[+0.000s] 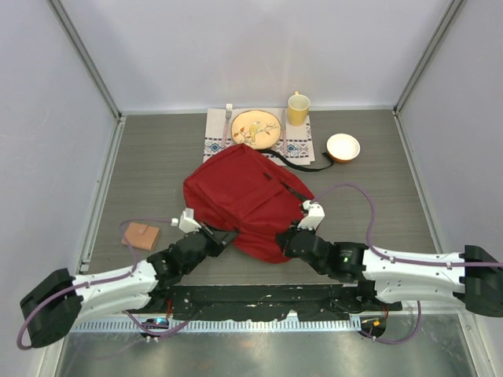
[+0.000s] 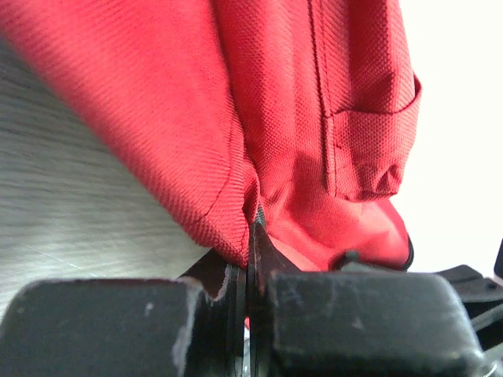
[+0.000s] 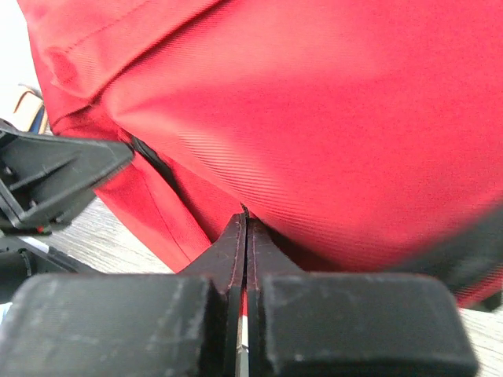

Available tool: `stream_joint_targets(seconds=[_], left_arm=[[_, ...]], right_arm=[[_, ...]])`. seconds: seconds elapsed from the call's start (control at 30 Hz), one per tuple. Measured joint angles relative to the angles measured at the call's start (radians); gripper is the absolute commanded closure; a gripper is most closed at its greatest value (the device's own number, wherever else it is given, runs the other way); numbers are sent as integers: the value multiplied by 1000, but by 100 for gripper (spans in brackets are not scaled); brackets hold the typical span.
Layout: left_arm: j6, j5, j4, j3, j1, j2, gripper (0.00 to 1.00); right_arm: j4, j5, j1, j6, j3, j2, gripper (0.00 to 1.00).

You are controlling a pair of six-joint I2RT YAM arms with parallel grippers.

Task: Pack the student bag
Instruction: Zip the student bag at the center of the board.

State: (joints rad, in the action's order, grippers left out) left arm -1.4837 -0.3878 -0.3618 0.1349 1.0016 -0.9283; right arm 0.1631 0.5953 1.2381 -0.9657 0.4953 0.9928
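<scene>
The student bag (image 1: 247, 196), a large red backpack, lies in the middle of the table with its near edge raised a little. My left gripper (image 1: 232, 235) is shut on the bag's near left edge. In the left wrist view the jaws (image 2: 251, 236) pinch a fold of red fabric (image 2: 299, 118) at a seam. My right gripper (image 1: 285, 239) is shut on the near right edge. The right wrist view shows its fingers (image 3: 245, 220) closed on red cloth (image 3: 314, 118) beside a black zipper line. What is inside the bag is hidden.
A small brown block (image 1: 143, 235) lies left of the bag. Behind the bag a patterned placemat (image 1: 216, 143) carries a plate (image 1: 256, 128) and a fork (image 1: 228, 118). A yellow mug (image 1: 298, 108) and a white bowl (image 1: 343, 147) stand at the back right. A black strap (image 1: 305, 164) trails towards the bowl.
</scene>
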Motion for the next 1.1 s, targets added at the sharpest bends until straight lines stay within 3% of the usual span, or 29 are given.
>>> stream_joint_targets(seconds=[0.17,0.33,0.37,0.4,0.47,0.5,0.6,0.87,1.1], left_arm=[[35,67,193,-36,-145,219,100],[55,101,336,-52,-200,354,100],[57,105,352,-54,-204,366,93],[61,109,371,-54,-208,376,73],[91,115,393,-53,-211,383,56],[108,114,408,-48,-214,383,41],[182,109,484,2,-223,369,28],[406,133,721,265,-225,351,23],[655,270,779,394,-220,266,23]], right_arm=[[-6,-6,2,-18,-69,-121,99],[-8,-5,4,-25,-90,-194,99],[-10,-5,3,-25,-90,-202,99],[-13,-5,3,-24,-90,-208,99],[-18,-5,4,-18,-90,-209,99],[-23,-6,4,-11,-90,-206,99],[-36,-11,4,2,-90,-183,99],[-67,-22,4,20,-88,-109,99],[-79,-20,4,19,-88,-110,99]])
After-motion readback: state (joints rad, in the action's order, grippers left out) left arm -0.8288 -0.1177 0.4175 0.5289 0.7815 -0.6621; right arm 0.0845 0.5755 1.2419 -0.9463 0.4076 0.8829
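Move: Already pinched in the left fingers is the near left end of the bag's zip; the zip pull, in the right fingers, is about 13 cm to this hand's right and 3 cm nearer the base. The red bag's middle is some 10 cm ahead and 4 cm to the right, slightly lower; the brown wallet lies roughly 29 cm to the left, level. From the right hand, the zip end is about 13 cm left and 3 cm ahead. Drawing the zip end away from the right hand, the left hand slides about 7 cm left, sinking a little, then opens its fingers, lets go and lifts some 8 cm, its left side rolling up as it turns slightly clockwise and eases back right. The right hand keeps its pinch on the zip pull, giving a centimetre or so to the right and bobbing up about 2 cm before settling down again. ##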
